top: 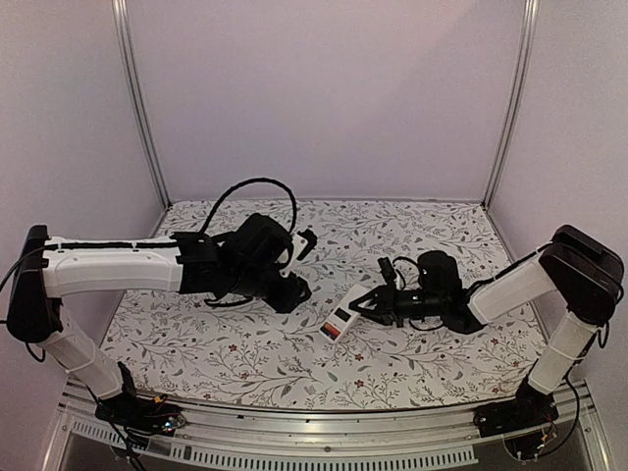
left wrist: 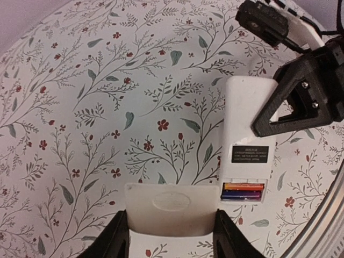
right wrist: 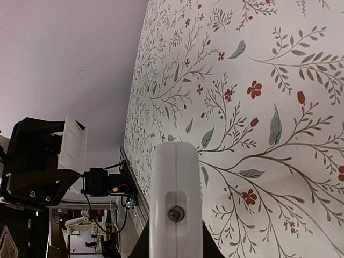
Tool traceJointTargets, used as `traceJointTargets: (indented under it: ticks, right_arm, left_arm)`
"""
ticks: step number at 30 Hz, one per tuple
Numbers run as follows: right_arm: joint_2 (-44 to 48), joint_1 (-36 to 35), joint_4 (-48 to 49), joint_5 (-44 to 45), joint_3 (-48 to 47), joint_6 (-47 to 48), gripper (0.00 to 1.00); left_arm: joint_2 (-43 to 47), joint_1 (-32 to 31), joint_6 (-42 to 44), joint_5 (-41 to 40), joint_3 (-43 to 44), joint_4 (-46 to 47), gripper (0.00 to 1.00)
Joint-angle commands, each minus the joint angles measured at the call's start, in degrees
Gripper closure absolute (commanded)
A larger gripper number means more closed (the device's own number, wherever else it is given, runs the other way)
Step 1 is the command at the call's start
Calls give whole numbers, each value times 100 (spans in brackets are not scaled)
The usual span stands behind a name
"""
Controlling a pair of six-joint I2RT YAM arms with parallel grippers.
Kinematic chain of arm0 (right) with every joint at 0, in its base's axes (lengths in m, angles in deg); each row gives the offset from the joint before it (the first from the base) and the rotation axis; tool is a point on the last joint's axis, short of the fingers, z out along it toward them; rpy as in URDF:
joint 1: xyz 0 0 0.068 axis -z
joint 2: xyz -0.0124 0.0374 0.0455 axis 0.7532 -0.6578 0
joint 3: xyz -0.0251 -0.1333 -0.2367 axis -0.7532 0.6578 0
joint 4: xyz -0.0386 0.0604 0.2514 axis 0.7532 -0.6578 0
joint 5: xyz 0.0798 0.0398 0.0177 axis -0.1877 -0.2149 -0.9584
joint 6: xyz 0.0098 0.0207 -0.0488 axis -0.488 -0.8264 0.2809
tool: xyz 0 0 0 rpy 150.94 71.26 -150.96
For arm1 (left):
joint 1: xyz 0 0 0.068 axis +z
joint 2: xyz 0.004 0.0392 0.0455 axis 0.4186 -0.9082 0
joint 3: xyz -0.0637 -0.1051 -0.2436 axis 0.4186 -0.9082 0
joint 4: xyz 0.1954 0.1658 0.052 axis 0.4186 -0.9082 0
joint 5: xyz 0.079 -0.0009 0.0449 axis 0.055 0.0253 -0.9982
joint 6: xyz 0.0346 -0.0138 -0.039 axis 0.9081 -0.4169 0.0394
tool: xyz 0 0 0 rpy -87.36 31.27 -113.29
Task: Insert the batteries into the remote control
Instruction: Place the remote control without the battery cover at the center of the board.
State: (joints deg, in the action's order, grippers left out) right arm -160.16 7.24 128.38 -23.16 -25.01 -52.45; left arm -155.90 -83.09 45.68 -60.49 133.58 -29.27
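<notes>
My right gripper (top: 365, 306) is shut on the white remote control (left wrist: 248, 113) at its upper end and holds it back side up over the table's middle. In the open recess at the remote's lower end lie the two batteries side by side: a reddish-orange one (left wrist: 243, 186) and a dark one (left wrist: 242, 194). My left gripper (left wrist: 171, 236) is shut on a small flat white plastic piece (left wrist: 171, 207), held just left of that recess and apart from it. The right wrist view shows the remote (right wrist: 174, 183) end-on between the right fingers.
A floral-patterned cloth (top: 245, 353) covers the table. White walls and metal posts (top: 137, 98) enclose the back and sides, and a metal rail (top: 294, 437) runs along the near edge by the arm bases. The left arm's black cable (top: 250, 184) loops above its wrist.
</notes>
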Motion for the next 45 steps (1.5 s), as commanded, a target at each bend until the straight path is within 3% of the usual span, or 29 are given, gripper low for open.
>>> traceJointTargets:
  ticks: [1, 7, 14, 19, 35, 41, 45]
  right_arm:
    - [-456, -112, 649, 305, -199, -140, 94]
    - [-919, -239, 727, 646, -237, -105, 90]
    - [-1023, -243, 709, 853, 2, -134, 67]
    - [-754, -254, 279, 911, 274, -131, 59]
    - [968, -304, -2804, 1053, 868, 345, 32]
    - [2029, -239, -3992, 1390, 682, 981, 31]
    - [2097, 154, -4443, 1399, 122, 1571, 31]
  left_arm:
    - [96, 84, -153, 26, -146, 116, 62]
    - [157, 101, -132, 49, -227, 166, 61]
    - [206, 113, -122, 33, -310, 205, 61]
    - [198, 113, -130, 15, -334, 185, 61]
    - [62, 122, 609, 963, -429, 310, 55]
    - [126, 52, 1052, 1414, -715, 698, 53]
    - [36, -6, 1223, 1578, -842, 784, 52]
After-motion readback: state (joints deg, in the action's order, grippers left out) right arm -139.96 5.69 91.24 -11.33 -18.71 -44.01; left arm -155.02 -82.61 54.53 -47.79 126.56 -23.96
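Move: The remote control is held in the right hand, its middle about 3 cm left of and 2 cm back from the grip, battery end pointing left and back. Its resting spot on the board is about 6 cm below that hand, some 3 cm back and 1 cm left. The left hand's battery cover is about 12 cm left of the right hand, 1 cm farther out and 4 cm higher. From the left hand, the spot is roughly 11 cm right, 3 cm back and 12 cm below. The remote control is lowered about 5 cm by the right hand onto the board, and the fingers open wide to let go. That hand sinks a little more while opening, then draws back and to the right, away from the remote, its fingers tipping down some 20 degrees. Late on, the left hand, still pinching the battery cover, eases back and down about 3 cm, turning clockwise. ##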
